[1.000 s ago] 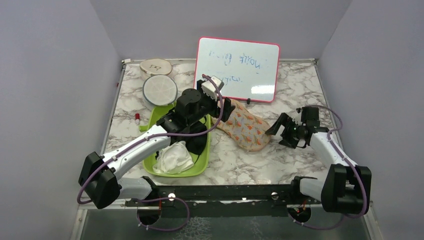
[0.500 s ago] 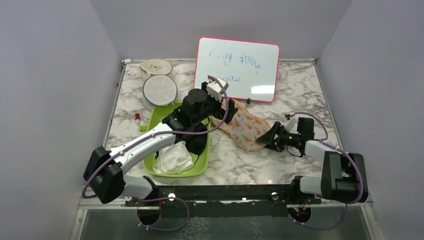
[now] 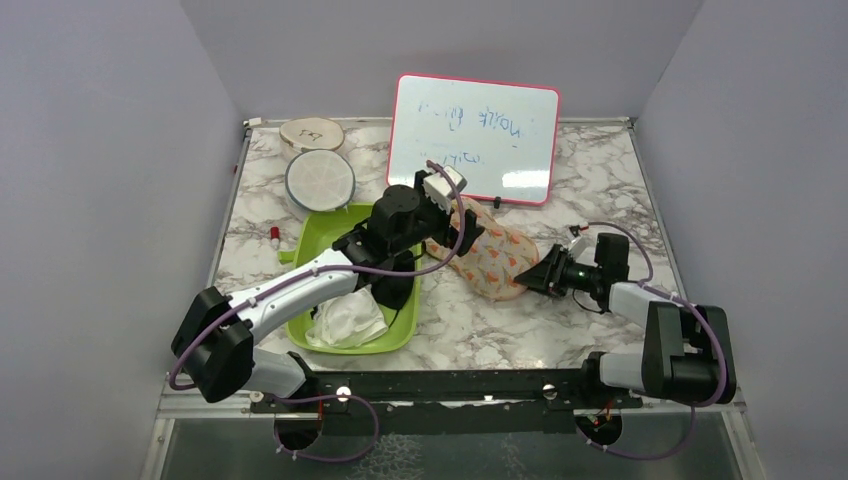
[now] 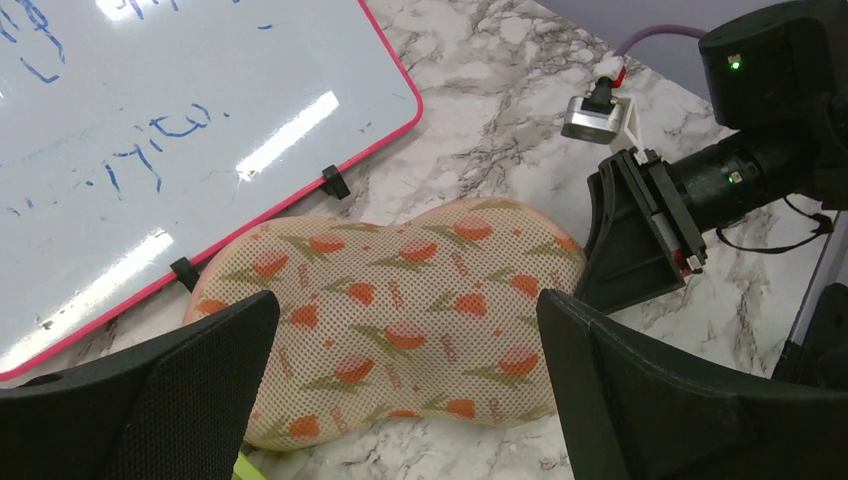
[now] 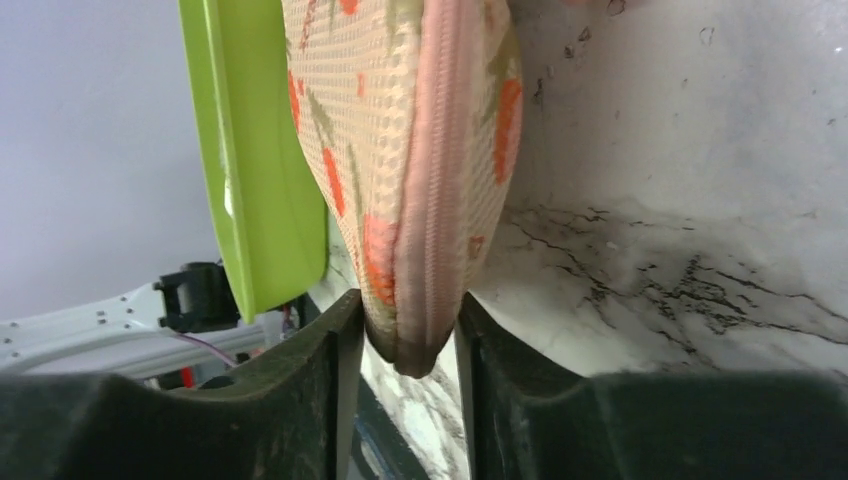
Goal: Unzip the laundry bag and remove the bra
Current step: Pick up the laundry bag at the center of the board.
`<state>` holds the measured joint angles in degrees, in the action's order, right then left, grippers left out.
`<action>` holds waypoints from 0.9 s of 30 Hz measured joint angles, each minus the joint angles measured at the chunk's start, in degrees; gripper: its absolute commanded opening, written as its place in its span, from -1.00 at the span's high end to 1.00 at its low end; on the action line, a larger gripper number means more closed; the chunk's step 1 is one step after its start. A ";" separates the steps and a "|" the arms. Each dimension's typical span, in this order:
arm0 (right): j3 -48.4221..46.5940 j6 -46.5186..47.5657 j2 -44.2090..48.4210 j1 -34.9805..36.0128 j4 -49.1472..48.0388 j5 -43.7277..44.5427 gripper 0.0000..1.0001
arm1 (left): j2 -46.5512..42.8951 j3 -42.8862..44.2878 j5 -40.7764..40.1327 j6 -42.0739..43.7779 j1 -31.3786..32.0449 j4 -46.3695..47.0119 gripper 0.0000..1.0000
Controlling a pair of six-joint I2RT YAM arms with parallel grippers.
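Observation:
The laundry bag (image 3: pixel 490 255), peach mesh printed with orange flowers, lies flat on the marble table between the green tub and my right arm. My left gripper (image 3: pixel 456 226) hovers open above its left half; in the left wrist view the fingers (image 4: pixel 150 400) straddle the bag (image 4: pixel 400 330) without touching it. My right gripper (image 3: pixel 541 273) lies low at the bag's right end. In the right wrist view both of its fingers press the pink zipper seam (image 5: pixel 425 200), so the right gripper (image 5: pixel 408 330) is closing on the bag's end. The bra is hidden.
A pink-framed whiteboard (image 3: pixel 475 140) stands just behind the bag. The green tub (image 3: pixel 300 330) on the left holds a white cloth (image 3: pixel 345 315) and a black garment (image 3: pixel 398 288). A white mesh disc (image 3: pixel 320 180), a wooden disc (image 3: pixel 312 132) and a small red marker (image 3: pixel 273 236) lie at the back left.
My right gripper moved left to the bag's end and began closing on it. My left gripper shifted right over the bag, still open.

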<state>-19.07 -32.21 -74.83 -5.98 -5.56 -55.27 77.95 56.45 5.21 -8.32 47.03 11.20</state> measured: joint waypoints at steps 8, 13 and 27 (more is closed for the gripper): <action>-10.14 4.20 3.37 0.02 13.35 -0.50 0.93 | -0.66 -5.88 3.39 11.04 2.32 5.14 -0.78; -18.29 6.73 4.74 0.02 22.99 -1.51 0.94 | -0.90 -10.25 5.68 21.77 5.68 5.95 -0.35; -26.80 11.37 2.40 0.02 38.58 -6.12 0.94 | 4.37 -13.20 4.17 46.07 14.73 10.80 -0.05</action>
<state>-45.87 -20.84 -72.42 -5.96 33.01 -61.39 82.32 43.24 9.39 37.76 61.76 22.00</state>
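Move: The laundry bag lies flat, its middle about 20 cm below the left hand, roughly 5 cm to that hand's right and about level with it fore and aft. The green bin's middle is some 20 cm to the left of the left hand and 5 cm back, and the whiteboard's middle some 14 cm ahead. The right hand already has the bag's right end between its part-open fingers; the bag's middle lies about 6 cm ahead and 5 cm left of it. Straight up, about 10 cm, goes the right hand, its fingers closing to pinch the bag's zipped right end as it lifts. The left hand sinks about 9 cm and draws back nearly as far, drifting right, towards the bag's near side; it rolls about 50 degrees around its finger line and closes its fingers to roughly half, without gripping the bag yet. ##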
